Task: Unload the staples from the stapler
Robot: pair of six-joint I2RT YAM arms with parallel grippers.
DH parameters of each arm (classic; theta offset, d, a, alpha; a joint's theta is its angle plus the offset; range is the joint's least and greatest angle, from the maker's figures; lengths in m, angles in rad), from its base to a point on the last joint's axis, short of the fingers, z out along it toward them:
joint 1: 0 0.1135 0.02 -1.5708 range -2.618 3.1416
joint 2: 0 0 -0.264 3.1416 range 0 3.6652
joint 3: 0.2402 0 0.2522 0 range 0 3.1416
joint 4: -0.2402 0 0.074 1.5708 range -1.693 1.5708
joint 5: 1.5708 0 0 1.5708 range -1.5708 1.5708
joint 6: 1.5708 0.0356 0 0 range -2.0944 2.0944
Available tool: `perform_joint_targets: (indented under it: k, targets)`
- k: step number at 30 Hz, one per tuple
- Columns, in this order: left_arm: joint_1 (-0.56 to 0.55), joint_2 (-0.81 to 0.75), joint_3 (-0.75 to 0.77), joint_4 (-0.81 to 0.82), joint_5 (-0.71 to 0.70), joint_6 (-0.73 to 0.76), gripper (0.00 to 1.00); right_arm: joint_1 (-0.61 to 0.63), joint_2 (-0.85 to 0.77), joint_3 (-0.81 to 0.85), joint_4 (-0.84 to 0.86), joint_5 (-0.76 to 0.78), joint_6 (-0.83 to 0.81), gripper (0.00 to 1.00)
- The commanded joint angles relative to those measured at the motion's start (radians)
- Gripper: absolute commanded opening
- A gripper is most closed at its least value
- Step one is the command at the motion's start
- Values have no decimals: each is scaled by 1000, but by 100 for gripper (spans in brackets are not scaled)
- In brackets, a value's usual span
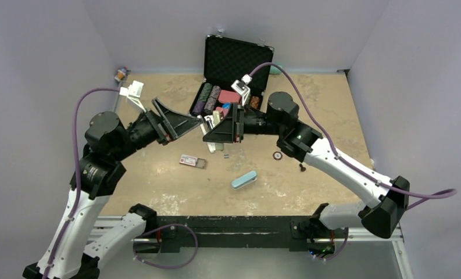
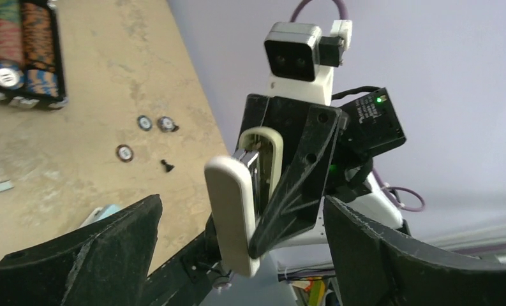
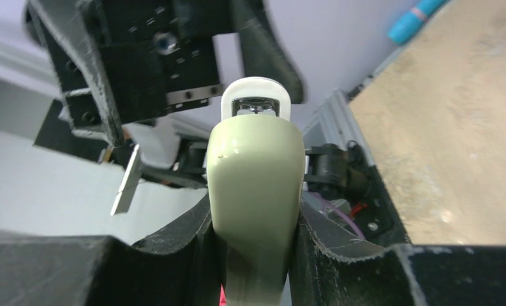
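My right gripper (image 1: 219, 129) is shut on the pale green body of a small stapler (image 3: 256, 185) and holds it in the air over the table's middle. The stapler's white lid (image 2: 231, 217) is swung open, and the metal channel shows between lid and body. My left gripper (image 1: 187, 123) is open, its fingers (image 2: 78, 255) wide apart on either side of the stapler and not touching it. A thin silvery staple strip (image 3: 127, 180) shows in the air below the left gripper. A small grey strip (image 2: 2, 186) lies on the table under the grippers.
An open black case (image 1: 233, 58) with poker chips stands at the back. On the table lie a teal oblong (image 1: 244, 180), a small card box (image 1: 192, 161), loose chips (image 1: 278, 155) and a small black piece (image 1: 302, 168). Walls enclose the table.
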Motion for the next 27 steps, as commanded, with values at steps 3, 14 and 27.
perform_joint_targets:
  k: [3,14,27]
  targets:
    - [0,-25,120,-523,-255,235,98,-128,-52,36,-285,159,-110,0]
    - [0,-136,-7,-780,-438,389,96,-284,-15,109,-709,772,-199,0]
    - [0,-246,-146,-778,-556,407,97,-440,618,521,-770,1004,-477,0]
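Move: Ahead of the right hand, which already grips the green stapler, the free table just right of the chip case lies about 41 cm forward, 26 to the right and 39 below. From that hand, the case's middle is some 42 cm ahead and 5 right, the loose staples 17 ahead and 5 right, and the stacked chips 23 ahead and 34 right. The left hand, already open, has the green stapler about 6 cm to its right and 2 back; the staple box lies 12 ahead, 4 left and 42 below. Keeping its grip on the green stapler, the right hand carries it forward some 28 cm, down about 22 and right about 20, towards the free table beside the case, its fingers swinging from pointing left to pointing forward and down. The left hand, still wide open, backs away empty, down roughly 19 cm and left 12 with a little back, its fingers tipping down. ##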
